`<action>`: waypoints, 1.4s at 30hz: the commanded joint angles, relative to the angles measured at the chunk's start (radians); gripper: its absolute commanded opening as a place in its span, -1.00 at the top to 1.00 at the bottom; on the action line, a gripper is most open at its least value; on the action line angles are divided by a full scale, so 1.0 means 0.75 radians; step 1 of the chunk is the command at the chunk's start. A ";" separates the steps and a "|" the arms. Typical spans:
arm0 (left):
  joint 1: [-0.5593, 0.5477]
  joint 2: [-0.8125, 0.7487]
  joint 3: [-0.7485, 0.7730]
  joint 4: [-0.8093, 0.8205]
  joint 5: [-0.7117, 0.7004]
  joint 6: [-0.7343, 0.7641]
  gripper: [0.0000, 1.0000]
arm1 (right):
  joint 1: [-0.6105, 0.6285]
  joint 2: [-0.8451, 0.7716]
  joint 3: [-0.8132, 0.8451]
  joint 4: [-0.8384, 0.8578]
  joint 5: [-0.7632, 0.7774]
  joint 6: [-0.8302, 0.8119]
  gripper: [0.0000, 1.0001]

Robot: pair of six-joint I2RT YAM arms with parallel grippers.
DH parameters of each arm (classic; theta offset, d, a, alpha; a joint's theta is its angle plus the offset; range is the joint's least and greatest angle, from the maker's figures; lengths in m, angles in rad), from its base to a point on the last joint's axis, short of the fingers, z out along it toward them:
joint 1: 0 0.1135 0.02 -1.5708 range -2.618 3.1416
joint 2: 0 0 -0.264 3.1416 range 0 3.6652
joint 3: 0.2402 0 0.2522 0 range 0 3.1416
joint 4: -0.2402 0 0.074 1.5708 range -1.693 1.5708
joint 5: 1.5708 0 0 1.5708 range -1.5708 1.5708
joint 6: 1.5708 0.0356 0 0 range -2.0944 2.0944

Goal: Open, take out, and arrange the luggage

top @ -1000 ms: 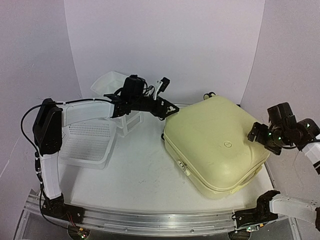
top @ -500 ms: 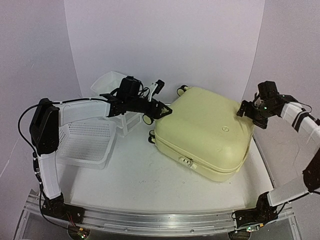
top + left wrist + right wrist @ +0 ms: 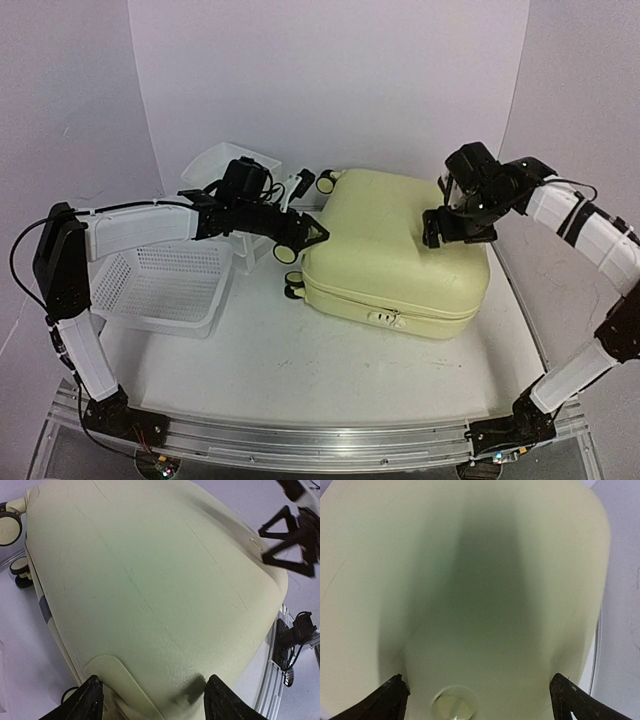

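The luggage (image 3: 390, 255), a large pale yellow hard-shell case, lies flat and closed in the middle of the table, its zipper side with the pull (image 3: 385, 317) facing the near edge. Its black-and-cream wheels (image 3: 286, 253) point left. My left gripper (image 3: 308, 232) is open at the wheel end, and the shell (image 3: 150, 595) fills the space beyond its fingers (image 3: 90, 700). My right gripper (image 3: 455, 228) is open and hovers close over the top's far right part. In its wrist view a round badge (image 3: 452, 705) sits between the fingertips (image 3: 570, 700).
A white mesh basket (image 3: 170, 285) stands at the left, under my left arm. A white plastic drawer unit (image 3: 225, 170) is behind it. White backdrop walls close the back and both sides. A metal rail (image 3: 300, 445) runs along the near edge.
The luggage has slid left and back and turned, so its zipper side now faces front. My right arm swung in from the right edge onto its top. The left gripper shifted slightly left.
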 commanded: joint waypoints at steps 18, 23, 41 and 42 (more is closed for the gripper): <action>-0.032 -0.124 -0.128 -0.076 0.052 -0.074 -0.38 | 0.905 -0.141 -0.721 0.575 0.610 0.842 -0.20; -0.038 -0.157 -0.153 -0.069 0.048 -0.083 -0.38 | 0.905 -0.060 -0.753 0.662 0.774 0.917 -0.15; -0.039 -0.250 -0.205 -0.063 -0.007 -0.076 -0.38 | 0.903 0.039 -0.830 0.681 0.900 1.128 0.07; -0.039 -0.259 -0.207 -0.062 -0.007 -0.074 -0.38 | 0.904 0.038 -0.830 0.681 0.874 1.124 0.07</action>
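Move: The zipper pull on the suitcase's near side lies about 9 cm back, 10 cm to the left and 14 cm below the right hand. The combination lock is some 3 cm further left of that pull at the same height and depth. The round badge on the suitcase's face is just 2 cm ahead of the right hand, 1 cm left and about 5 cm below. From the left hand, the pull lies roughly 14 cm right, 8 cm back and 15 cm lower. Ending with its fingertips on either side of the zipper pull, though no touch can be made out, the right hand sweeps level back nearly 18 cm and leftward off the suitcase's face, drops about 12 cm, then comes forward 6 or 7 cm. Its fingers half close while it tips more forward and swings clockwise on the way in. The left hand eases back about 4 cm, slightly left, from the suitcase corner. ##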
